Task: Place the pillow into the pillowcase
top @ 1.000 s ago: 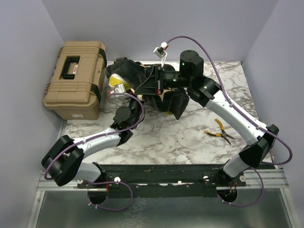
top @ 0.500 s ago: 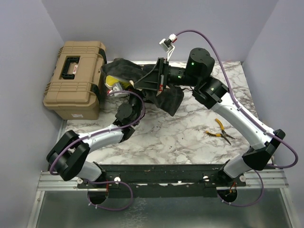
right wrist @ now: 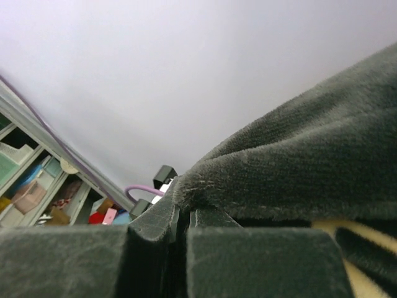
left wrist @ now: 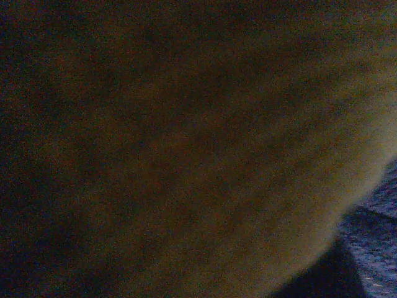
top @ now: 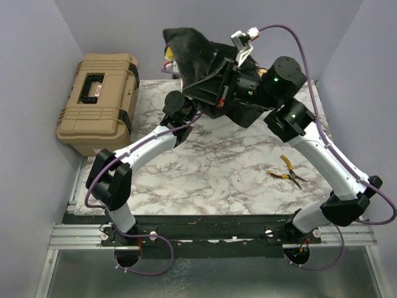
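Note:
The black plush pillowcase (top: 197, 57) hangs in the air near the back wall, lifted off the marble table (top: 217, 177). A small yellow patch of the pillow (top: 167, 53) shows at its upper left; the rest of the pillow is hidden inside. My right gripper (top: 193, 93) is shut on a fold of the pillowcase (right wrist: 291, 167), its jaws (right wrist: 183, 214) pinching the fabric edge. My left arm reaches up under the pillowcase. Its gripper is buried in the fabric, and the left wrist view shows only a dark, blurred brownish surface (left wrist: 186, 149).
A tan toolbox (top: 99, 102) stands at the back left beside the table. Yellow-handled pliers (top: 286, 171) lie on the right of the table. Grey walls close in the back and both sides.
Both arms have risen and swung toward the back wall. They lifted the pillowcase and its contents off the table into the air.

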Available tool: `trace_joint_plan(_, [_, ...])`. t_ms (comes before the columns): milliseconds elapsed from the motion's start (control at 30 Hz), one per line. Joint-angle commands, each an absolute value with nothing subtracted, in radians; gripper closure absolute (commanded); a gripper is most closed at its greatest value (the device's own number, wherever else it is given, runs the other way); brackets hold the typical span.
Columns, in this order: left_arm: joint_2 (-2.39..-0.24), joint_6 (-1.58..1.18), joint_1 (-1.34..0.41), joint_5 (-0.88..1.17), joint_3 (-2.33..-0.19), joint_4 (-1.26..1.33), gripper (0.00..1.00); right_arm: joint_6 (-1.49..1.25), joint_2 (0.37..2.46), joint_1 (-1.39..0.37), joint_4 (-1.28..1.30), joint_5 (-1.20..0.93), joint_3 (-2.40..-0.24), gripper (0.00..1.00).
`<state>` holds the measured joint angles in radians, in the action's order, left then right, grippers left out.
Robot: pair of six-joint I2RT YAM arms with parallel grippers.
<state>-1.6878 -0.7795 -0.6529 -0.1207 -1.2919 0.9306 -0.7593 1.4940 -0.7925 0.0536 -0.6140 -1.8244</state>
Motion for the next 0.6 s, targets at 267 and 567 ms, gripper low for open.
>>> trace_joint_plan(267, [-1.737, -0.947, -0.617, -0.010, -1.097, 0.639, 1.00, -0.833, 1.393, -0.903, -0.108, -0.945, -1.795, 1.00])
trace_joint_plan(567, [-1.853, -1.132, -0.573, 0.062, -1.039, 0.762, 1.00, -0.774, 1.430, -1.099, -0.068, -0.878, -1.834, 1.00])
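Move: Up in the air over the middle of the table, the black pillowcase with the pillow in it is still held by both hands. Its middle lies about 15 cm ahead of the right hand, 8 to its right and 12 below; from the left hand, under the cloth, it is some 5 cm back and 5 lower. The tan case stands about 28 cm ahead of the right hand, 35 to its left and 44 lower. The pliers lie 10 ahead, 35 right and 53 lower. Shaking the bundle, both hands rise briefly and then swing down: the left hand lifts about 2 cm while drawing slightly back and right, then drops quickly by some 18 cm towards the table, fingers tipping down over 20 degrees. The right, its shut fingers keeping their pinch on the pillowcase, goes up 4 cm and back, then about 9 cm down and 5 to the left. ##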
